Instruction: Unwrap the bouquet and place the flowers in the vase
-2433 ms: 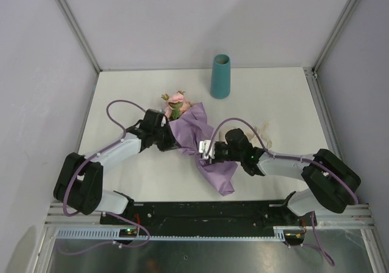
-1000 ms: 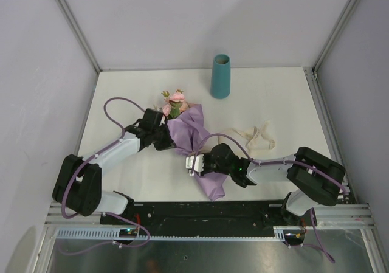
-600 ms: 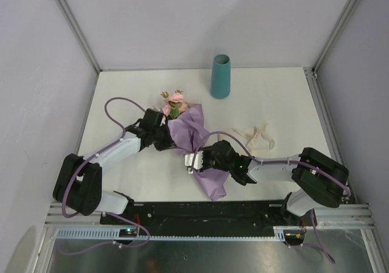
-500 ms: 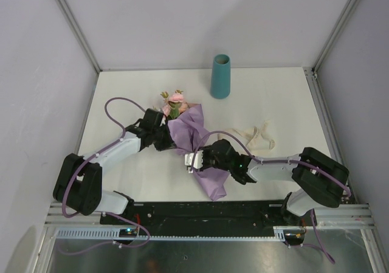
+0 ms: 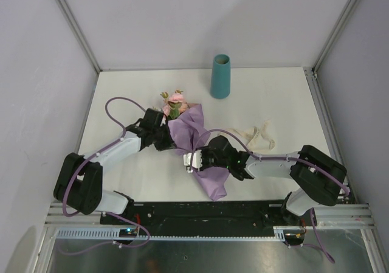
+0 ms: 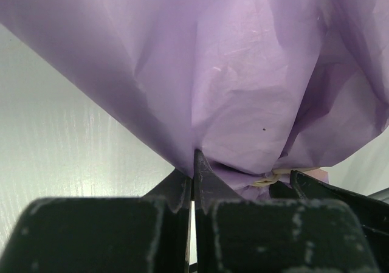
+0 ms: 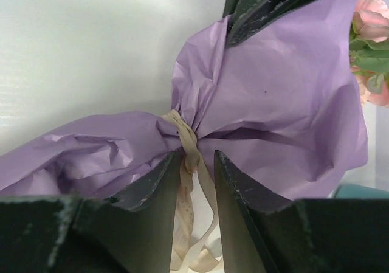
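Observation:
The bouquet (image 5: 193, 133) lies mid-table, lilac paper with pink flowers (image 5: 175, 101) poking out at its far end. A cream ribbon (image 7: 187, 144) still cinches its waist. My left gripper (image 5: 169, 140) is shut on a fold of the paper (image 6: 243, 72), fingers (image 6: 203, 179) pressed together. My right gripper (image 7: 198, 158) stands partly open astride the ribbon's knot and tails; the left finger touches the ribbon, with a gap at the right finger. From above, it (image 5: 197, 162) sits over the bouquet's waist. The teal vase (image 5: 220, 76) stands upright at the back.
A loose cream ribbon (image 5: 256, 137) lies on the table right of the bouquet. The paper's crumpled tail (image 5: 213, 185) reaches toward the near edge. Metal frame posts rise at the table's back corners.
The right arm has crept slightly left and forward at the bouquet's waist, and its jaws have widened a little. The left gripper and the bouquet have held still.

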Tool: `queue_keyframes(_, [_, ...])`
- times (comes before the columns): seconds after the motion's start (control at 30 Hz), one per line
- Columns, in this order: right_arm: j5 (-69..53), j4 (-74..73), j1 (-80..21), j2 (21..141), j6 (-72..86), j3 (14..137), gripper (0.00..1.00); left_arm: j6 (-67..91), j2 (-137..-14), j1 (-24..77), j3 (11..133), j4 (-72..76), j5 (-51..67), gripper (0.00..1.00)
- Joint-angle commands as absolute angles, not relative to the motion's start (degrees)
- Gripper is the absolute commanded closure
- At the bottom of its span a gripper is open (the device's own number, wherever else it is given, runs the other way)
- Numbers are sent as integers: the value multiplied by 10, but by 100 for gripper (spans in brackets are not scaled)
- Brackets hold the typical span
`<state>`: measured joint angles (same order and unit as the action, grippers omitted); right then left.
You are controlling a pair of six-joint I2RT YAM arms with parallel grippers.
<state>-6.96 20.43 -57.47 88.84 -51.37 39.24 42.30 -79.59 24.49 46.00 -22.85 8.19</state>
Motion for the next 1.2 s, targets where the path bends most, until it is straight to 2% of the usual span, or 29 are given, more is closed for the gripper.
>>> queue_keyframes(0.0, [-98, 196, -574, 905, -523, 419, 65, 410, -799, 249, 489, -220, 92, 100])
queue_keyframes(0.23, [-83, 232, -573, 940, -526, 432, 68, 414, -802, 249, 487, -217, 99, 100])
queue_keyframes(0.37, [-68, 242, -573, 943, -529, 439, 91, 416, -801, 249, 483, -217, 89, 100])
queue_keyframes(0.47, [-61, 233, -579, 921, -525, 439, 98, 419, -801, 248, 480, -218, 66, 100])
queue_keyframes(0.63, [-68, 199, -596, 862, -506, 438, 98, 423, -812, 244, 485, -227, 45, 100])
queue_keyframes(0.77, [-79, 186, -600, 858, -490, 427, 100, 418, -811, 243, 493, -237, 12, 100])
queue_keyframes(0.97, [-89, 246, -599, 856, -449, 404, 100, 421, -823, 238, 502, -240, 14, 100])
queue_keyframes(1.17, [-53, 296, -561, 801, -361, 358, 100, 408, -817, 212, 502, -266, -31, 100])
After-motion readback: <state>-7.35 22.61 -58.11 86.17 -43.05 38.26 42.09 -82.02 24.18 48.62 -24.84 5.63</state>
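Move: The beige tie around the neck of the purple wrapper is right at my half-open right fingers, about 1 cm to their left and 3 cm below. From there the flowers lie some 19 cm ahead and 8 cm left, the wrapper's loose tail about 10 cm back and 4 cm right, and a loose beige strip 6 cm ahead and 20 cm right. From my left hand, the tie is roughly 3 cm back and 7 cm right. I sink my right hand about 2 cm onto the tie and shut its fingers, pinching the beige band right beside the knot. Then I pull it up some 3.5 cm and slightly back, finally easing to my right with a small wrist tilt. My left hand keeps its pinch on the wrapper, drifting only about a centimetre forward. ##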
